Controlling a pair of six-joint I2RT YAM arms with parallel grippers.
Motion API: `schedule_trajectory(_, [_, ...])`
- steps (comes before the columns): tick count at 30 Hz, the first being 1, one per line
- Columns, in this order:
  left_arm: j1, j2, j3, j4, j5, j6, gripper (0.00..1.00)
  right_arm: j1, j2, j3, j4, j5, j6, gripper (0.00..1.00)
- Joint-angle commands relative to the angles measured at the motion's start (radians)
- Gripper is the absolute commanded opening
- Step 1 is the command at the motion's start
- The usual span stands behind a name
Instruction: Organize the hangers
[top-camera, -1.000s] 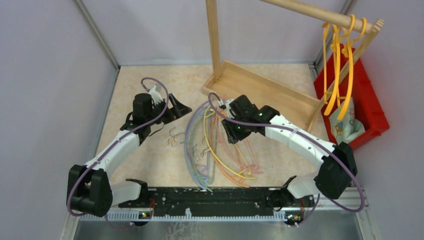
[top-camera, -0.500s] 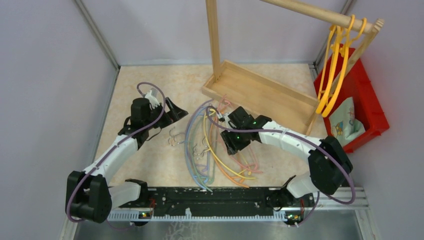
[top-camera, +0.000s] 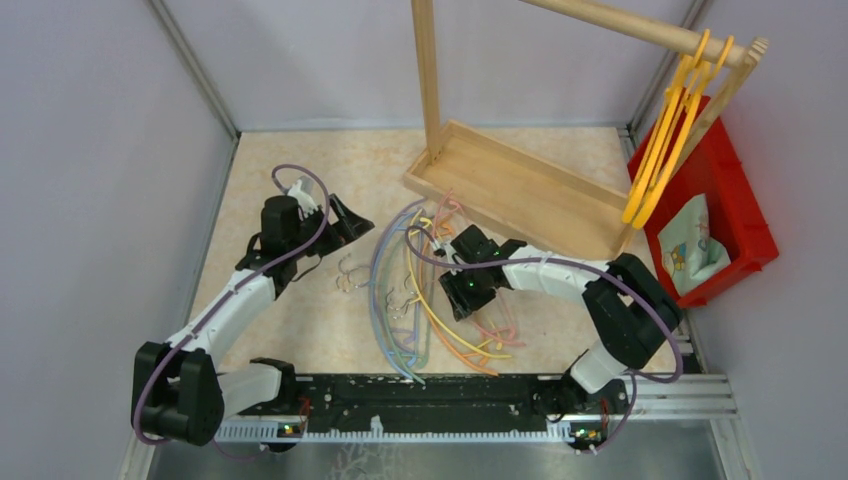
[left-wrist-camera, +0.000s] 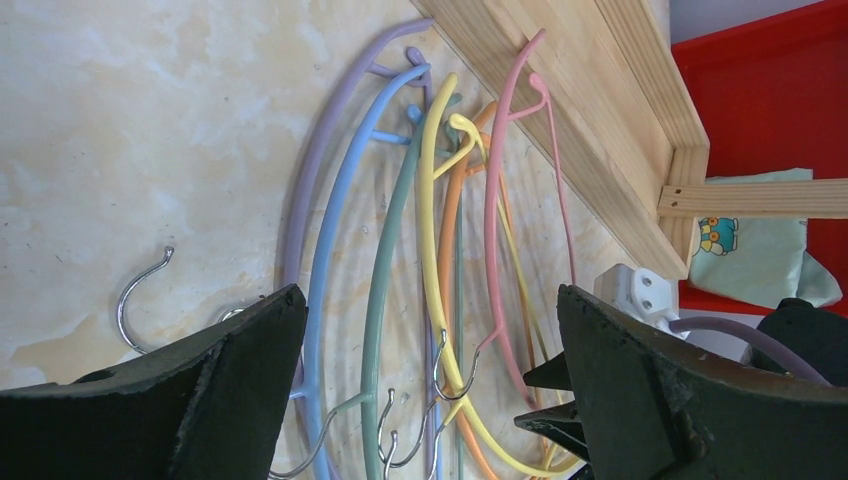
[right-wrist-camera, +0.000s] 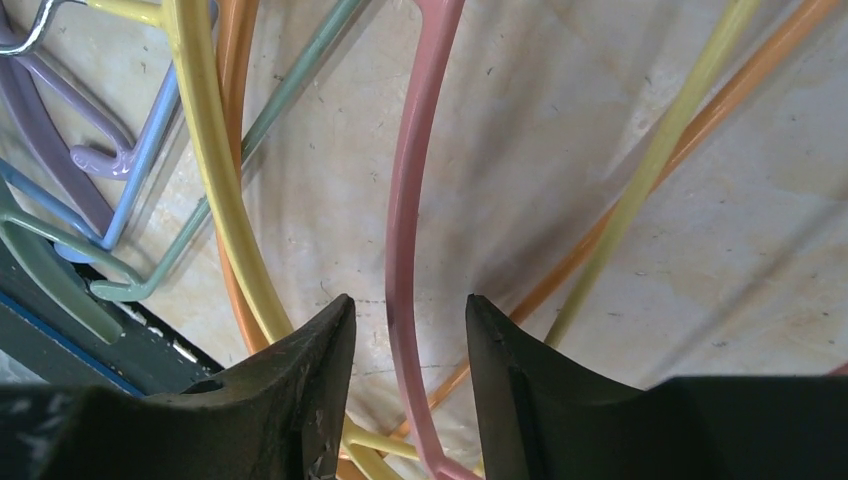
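Several hangers (top-camera: 420, 300) lie fanned out on the table in purple, blue, green, yellow, orange and pink. Yellow hangers (top-camera: 655, 160) hang on the wooden rod at the upper right. My right gripper (top-camera: 460, 300) is low over the pile. In the right wrist view it (right-wrist-camera: 407, 305) stands open astride the pink hanger (right-wrist-camera: 415, 150), with a gap on each side. My left gripper (top-camera: 352, 218) hovers at the pile's left edge. Seen from its wrist, it (left-wrist-camera: 430, 295) is wide open over the green hanger (left-wrist-camera: 385, 270) and the yellow hanger (left-wrist-camera: 428, 200), holding nothing.
The wooden rack's base tray (top-camera: 520, 190) lies just behind the pile, its post (top-camera: 428, 80) rising at the centre. A red bin (top-camera: 745, 215) holding a printed cloth (top-camera: 695, 245) stands at the right wall. Grey walls enclose the table.
My right arm has folded in, bringing its gripper down onto the pile. The yellow hangers on the rod have swung left. The left gripper has shifted only slightly.
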Motion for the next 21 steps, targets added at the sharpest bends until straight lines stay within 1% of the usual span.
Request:
schedule_trajectory(1, [0.007, -0.002, -0.012, -0.012, -0.009, 0.002, 1.0, 0.007, 0.025, -0.013, 0.074, -0.03, -0.008, 0.44])
schedule_trajectory(4, [0.009, -0.005, -0.017, -0.015, -0.012, 0.001, 1.0, 0.007, 0.038, -0.028, 0.091, -0.033, -0.009, 0.42])
schedule_trajectory(7, [0.011, -0.01, -0.024, -0.019, -0.014, -0.001, 1.0, 0.008, 0.051, -0.035, 0.102, -0.033, -0.01, 0.37])
schedule_trajectory(9, [0.012, -0.013, -0.027, -0.021, -0.017, 0.0, 1.0, 0.01, 0.054, -0.036, 0.102, -0.037, -0.017, 0.29])
schedule_trajectory(13, [0.015, -0.016, -0.025, -0.023, -0.018, 0.0, 1.0, 0.008, 0.035, -0.018, 0.075, -0.018, -0.028, 0.0])
schedule_trajectory(17, [0.017, -0.014, -0.022, -0.014, -0.015, 0.001, 1.0, 0.009, -0.039, 0.052, -0.001, 0.058, -0.026, 0.0])
schedule_trajectory(21, [0.019, -0.025, -0.013, -0.015, -0.008, 0.009, 1.0, 0.008, -0.111, 0.209, -0.095, 0.1, 0.021, 0.0])
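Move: The pink hanger's shoulder arm runs between the right hand's half-open fingers, straight below and only about 1 cm lower. The yellow hanger's shoulder arm passes some 5 cm to its left and 1 cm back, and the cluster of metal hooks sits about 10 cm left and 1 cm ahead. Thin yellow and orange bars cross 4 cm right, 3 cm ahead, all 2 cm below. From the left hand the pink arm is roughly 15 cm back, 18 cm right and 14 cm down. The right fingers close from half open to nearly shut and pinch the pink hanger's shoulder arm from both sides. The hand first sinks about 1 cm around it, fingers still pointing steeply down, edging slightly left; once shut, it turns back and rises some 1.5 cm with the pink arm in its grip. ##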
